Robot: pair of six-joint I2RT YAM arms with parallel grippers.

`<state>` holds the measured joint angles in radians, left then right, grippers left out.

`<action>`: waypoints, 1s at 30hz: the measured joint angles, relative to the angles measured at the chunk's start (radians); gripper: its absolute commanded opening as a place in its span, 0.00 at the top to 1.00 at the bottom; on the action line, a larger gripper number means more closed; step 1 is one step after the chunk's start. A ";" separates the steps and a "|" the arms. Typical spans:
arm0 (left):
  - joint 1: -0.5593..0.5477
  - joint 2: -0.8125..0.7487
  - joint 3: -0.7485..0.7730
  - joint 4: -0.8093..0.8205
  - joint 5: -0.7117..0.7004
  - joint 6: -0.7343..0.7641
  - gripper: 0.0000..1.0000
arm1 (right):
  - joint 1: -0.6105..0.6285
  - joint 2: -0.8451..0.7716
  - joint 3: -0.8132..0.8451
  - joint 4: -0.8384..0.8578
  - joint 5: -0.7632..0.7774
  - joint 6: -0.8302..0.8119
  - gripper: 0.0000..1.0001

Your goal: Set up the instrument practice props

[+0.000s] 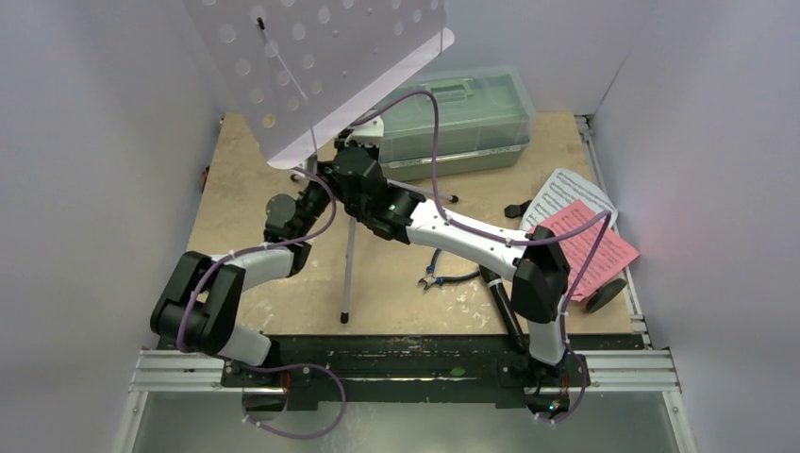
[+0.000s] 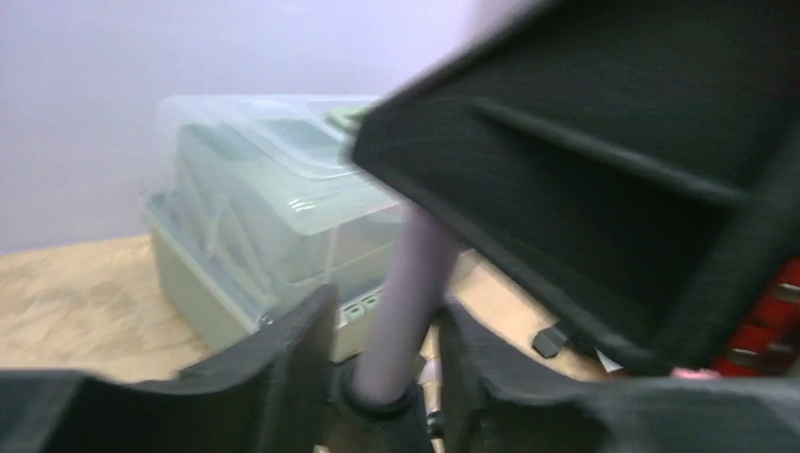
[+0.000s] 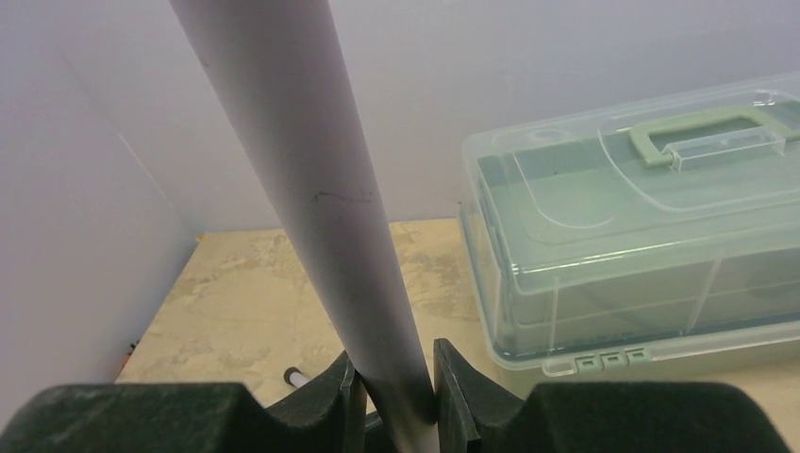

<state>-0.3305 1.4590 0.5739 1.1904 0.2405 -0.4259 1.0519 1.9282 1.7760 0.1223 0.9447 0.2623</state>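
The pale lilac music stand stands upright at the table's back left, its perforated desk (image 1: 311, 66) tilted high and one tripod leg (image 1: 347, 274) running toward me. My right gripper (image 1: 338, 168) (image 3: 394, 363) is shut on the stand's pole (image 3: 321, 198). Just below it, my left gripper (image 1: 316, 193) (image 2: 387, 311) is open around the same pole (image 2: 410, 283) above its black collar (image 2: 382, 404), with a gap at the left finger. A pink sheet (image 1: 590, 247) lies on a white sheet (image 1: 566, 193) at the right, beside the black stand's round base (image 1: 604, 294).
A translucent green lidded toolbox (image 1: 462, 118) (image 2: 255, 208) (image 3: 641, 226) sits at the back, close behind the stand. Blue-handled pliers (image 1: 439, 276) lie mid-table under my right arm. White walls close in on the left, right and back.
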 measured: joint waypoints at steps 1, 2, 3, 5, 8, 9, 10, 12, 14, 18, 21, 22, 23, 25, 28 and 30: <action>-0.006 0.017 0.000 0.035 0.008 -0.003 0.79 | 0.000 0.000 0.000 -0.003 -0.003 0.002 1.00; -0.012 0.031 0.000 0.063 0.014 -0.002 0.84 | 0.000 0.000 0.000 -0.004 -0.005 0.003 0.97; -0.019 0.047 0.000 0.098 0.016 0.011 0.87 | -0.001 0.000 0.000 -0.005 -0.005 0.005 0.90; -0.020 0.069 -0.003 0.146 0.029 0.055 0.92 | -0.005 0.000 0.000 -0.006 -0.010 0.005 0.72; -0.020 0.079 -0.020 0.187 0.034 0.099 0.96 | -0.006 -0.025 -0.041 0.010 -0.043 0.011 0.41; -0.023 0.079 -0.024 0.191 0.034 0.106 0.96 | -0.005 -0.046 -0.071 0.011 -0.056 0.017 0.32; -0.024 0.079 -0.031 0.197 0.036 0.117 0.97 | -0.003 -0.083 -0.127 0.028 -0.066 0.015 0.24; -0.026 0.077 -0.040 0.201 0.039 0.135 0.98 | -0.009 -0.171 -0.229 0.031 -0.106 0.014 0.15; -0.029 0.077 -0.042 0.195 0.038 0.150 1.00 | -0.005 -0.259 -0.306 0.042 -0.155 0.006 0.12; -0.031 0.077 -0.042 0.192 0.034 0.163 1.00 | -0.022 -0.469 -0.489 0.142 -0.292 -0.030 0.04; -0.031 0.076 -0.042 0.191 0.033 0.169 1.00 | -0.089 -0.577 -0.626 0.238 -0.413 -0.070 0.01; -0.032 0.076 -0.042 0.190 0.032 0.169 1.00 | -0.113 -0.591 -0.669 0.273 -0.455 -0.095 0.01; -0.032 0.075 -0.042 0.188 0.032 0.171 1.00 | -0.133 -0.594 -0.700 0.297 -0.499 -0.118 0.01; -0.033 0.069 -0.042 0.177 0.028 0.176 1.00 | -0.167 -0.571 -0.767 0.357 -0.602 -0.215 0.01; -0.036 0.060 -0.042 0.161 0.019 0.179 1.00 | -0.172 -0.474 -0.833 0.430 -0.755 -0.414 0.02; -0.037 0.055 -0.042 0.151 0.014 0.179 1.00 | -0.168 -0.394 -0.859 0.461 -0.839 -0.558 0.03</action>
<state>-0.3676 1.5139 0.5323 1.3415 0.2550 -0.2470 0.8841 1.5345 0.9173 0.5831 0.1059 -0.2955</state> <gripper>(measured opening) 0.233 0.986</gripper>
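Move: The stand's pole already passes between the left fingers, about 1 cm to that hand's right; the right hand grips the same pole higher up. The black tripod collar is some 5 cm below the left hand and 13 cm below the right. From the right hand, the green case is about 12 cm ahead and 20 cm right, and the pliers 17 cm back and 15 cm right, both on the table about 25–33 cm lower. Left fingers pinch the pole; the right opens, backs off rightward, then drops about 14 cm towards the collar. ##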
